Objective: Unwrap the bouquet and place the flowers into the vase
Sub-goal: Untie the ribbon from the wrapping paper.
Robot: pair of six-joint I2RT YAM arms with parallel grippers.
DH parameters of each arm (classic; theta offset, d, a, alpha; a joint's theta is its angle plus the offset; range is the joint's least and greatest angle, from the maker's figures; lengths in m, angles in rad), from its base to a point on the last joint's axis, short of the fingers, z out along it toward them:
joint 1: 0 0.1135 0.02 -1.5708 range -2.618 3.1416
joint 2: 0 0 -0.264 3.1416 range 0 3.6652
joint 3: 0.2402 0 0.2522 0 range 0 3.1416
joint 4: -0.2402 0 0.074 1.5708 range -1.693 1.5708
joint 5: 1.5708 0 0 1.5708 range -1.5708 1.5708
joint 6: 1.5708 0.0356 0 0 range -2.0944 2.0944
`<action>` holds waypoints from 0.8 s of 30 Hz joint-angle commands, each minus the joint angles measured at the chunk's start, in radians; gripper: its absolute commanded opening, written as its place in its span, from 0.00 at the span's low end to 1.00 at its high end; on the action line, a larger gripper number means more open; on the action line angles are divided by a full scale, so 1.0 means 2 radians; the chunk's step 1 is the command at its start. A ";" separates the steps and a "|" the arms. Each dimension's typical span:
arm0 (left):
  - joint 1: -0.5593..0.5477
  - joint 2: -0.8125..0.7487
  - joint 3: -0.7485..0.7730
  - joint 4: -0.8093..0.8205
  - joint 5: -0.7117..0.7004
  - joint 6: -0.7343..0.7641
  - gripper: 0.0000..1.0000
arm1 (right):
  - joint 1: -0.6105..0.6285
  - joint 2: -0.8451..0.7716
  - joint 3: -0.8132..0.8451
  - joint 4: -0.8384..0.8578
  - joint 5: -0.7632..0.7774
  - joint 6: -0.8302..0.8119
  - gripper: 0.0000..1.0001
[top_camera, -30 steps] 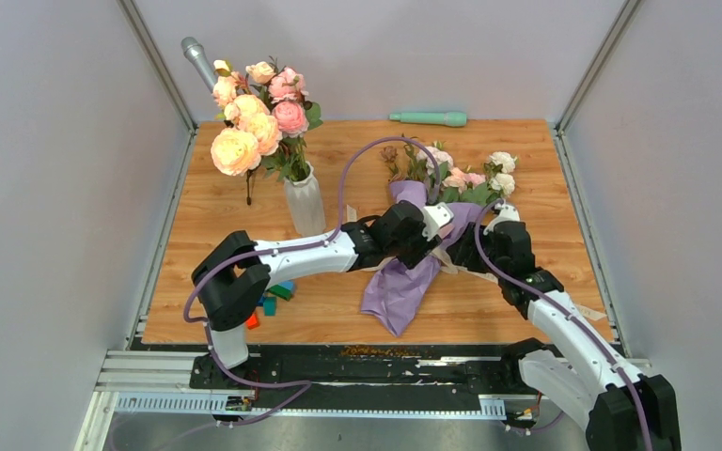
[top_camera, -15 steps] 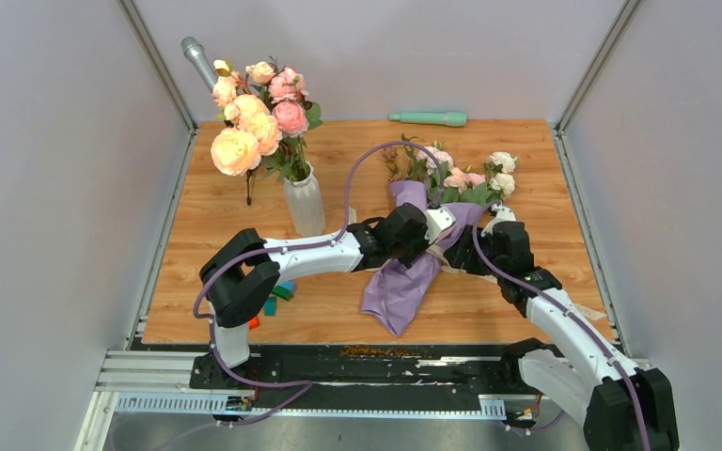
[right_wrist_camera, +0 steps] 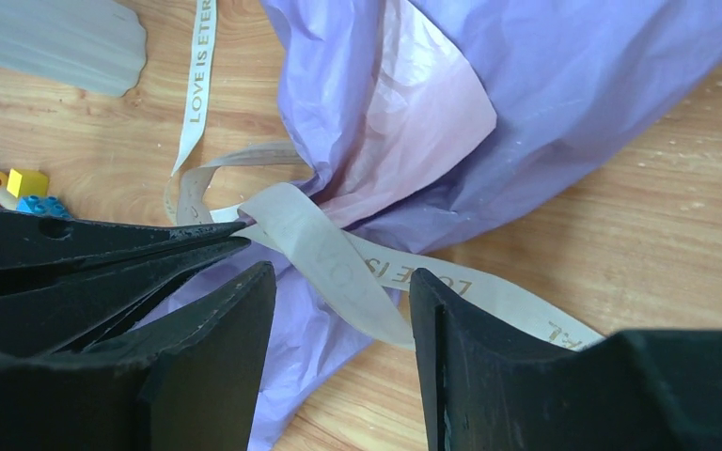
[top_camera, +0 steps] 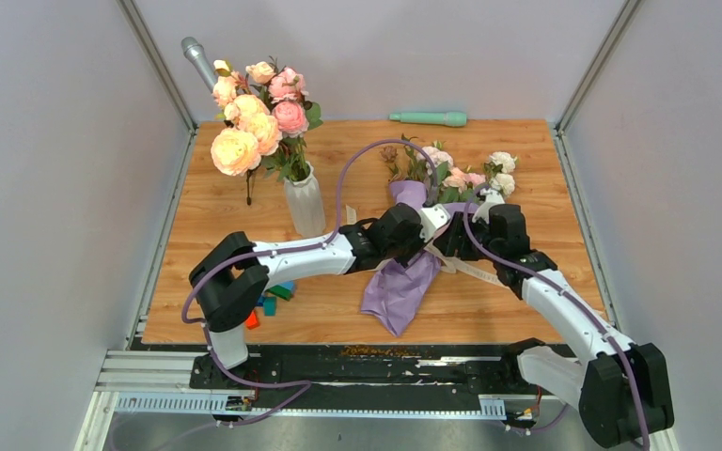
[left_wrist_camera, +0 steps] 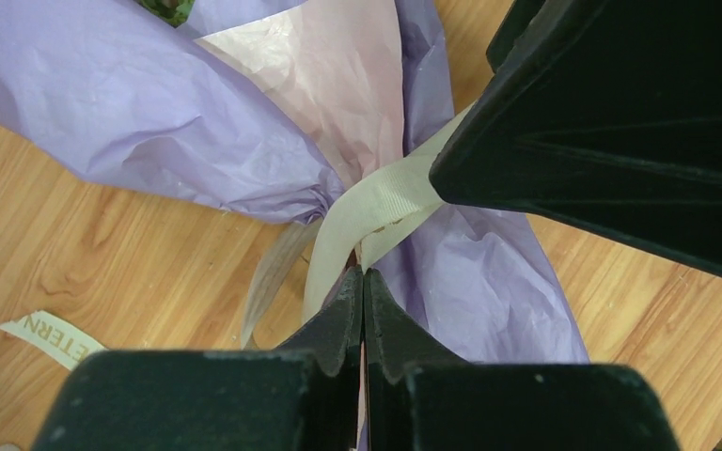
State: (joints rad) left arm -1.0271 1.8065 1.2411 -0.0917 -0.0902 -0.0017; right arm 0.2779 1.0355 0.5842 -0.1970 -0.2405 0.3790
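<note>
The bouquet lies in the middle of the table, its lilac paper [top_camera: 397,287] [left_wrist_camera: 132,103] fanned toward me. Its flowers [top_camera: 461,174], small white and pink roses, point to the back. A beige ribbon [left_wrist_camera: 385,193] [right_wrist_camera: 334,258] is tied round the paper's waist. My left gripper [top_camera: 440,237] [left_wrist_camera: 364,277] is shut, with a strand of that ribbon running into its tips. My right gripper [top_camera: 459,242] [right_wrist_camera: 338,301] is open right beside it, a loop of ribbon lying between its fingers [right_wrist_camera: 451,357]. The ribbed white vase [top_camera: 306,209] stands upright to the left.
Large peach and pink blooms [top_camera: 254,117] fill the vase. A green cylinder [top_camera: 428,118] lies at the back edge and a grey rod [top_camera: 197,61] leans in the back left corner. Small coloured blocks [top_camera: 273,299] [right_wrist_camera: 9,183] sit by the left arm. Grey walls close in both sides.
My left gripper has closed on the ribbon at the bouquet's waist. My right gripper has moved left and back toward the knot, with its jaws a little wider.
</note>
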 commanded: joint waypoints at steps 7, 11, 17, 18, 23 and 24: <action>-0.001 -0.045 -0.014 0.019 -0.015 -0.016 0.01 | -0.002 0.043 0.025 0.061 -0.078 -0.027 0.59; -0.001 -0.046 -0.013 0.020 -0.015 -0.016 0.00 | -0.002 0.063 0.026 0.071 -0.082 -0.031 0.59; -0.001 -0.046 -0.008 0.014 -0.015 -0.016 0.00 | -0.002 0.081 0.022 0.080 -0.073 -0.037 0.54; -0.001 -0.046 -0.008 0.014 -0.015 -0.016 0.00 | -0.001 0.085 0.023 0.077 -0.064 -0.038 0.52; -0.001 -0.046 -0.005 0.011 -0.025 -0.024 0.00 | -0.002 0.088 0.027 0.071 -0.037 -0.037 0.26; 0.000 -0.046 -0.005 0.011 -0.026 -0.026 0.00 | -0.002 0.087 0.027 0.070 -0.033 -0.037 0.21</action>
State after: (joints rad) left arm -1.0271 1.7615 1.2179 -0.0860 -0.1169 -0.0238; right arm 0.2779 1.2137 0.5961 -0.0929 -0.3515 0.3168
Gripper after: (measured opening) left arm 0.006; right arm 0.295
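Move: The ribbon loop I want with my right fingers lies about 1 cm ahead, 2 cm left and 3 cm below that hand, between its open tips. The paper's tied waist is just past it, some 2 cm ahead, 4 cm left and 6 cm down from my right hand; the flower heads lie roughly 15 cm ahead and 5 cm right of that hand. From my left hand, already pinching the ribbon, the loop is about 3 cm right, 1 cm ahead and 2 cm below. My right hand sinks about 2.5 cm and slides some 2 cm left towards the loop, edging forward and turning slightly counter-clockwise; its fingers stay open at first, then close about halfway with the loop between them. Meanwhile my left hand keeps its pinch on the ribbon and lifts it a little over 1 cm, then holds still. ##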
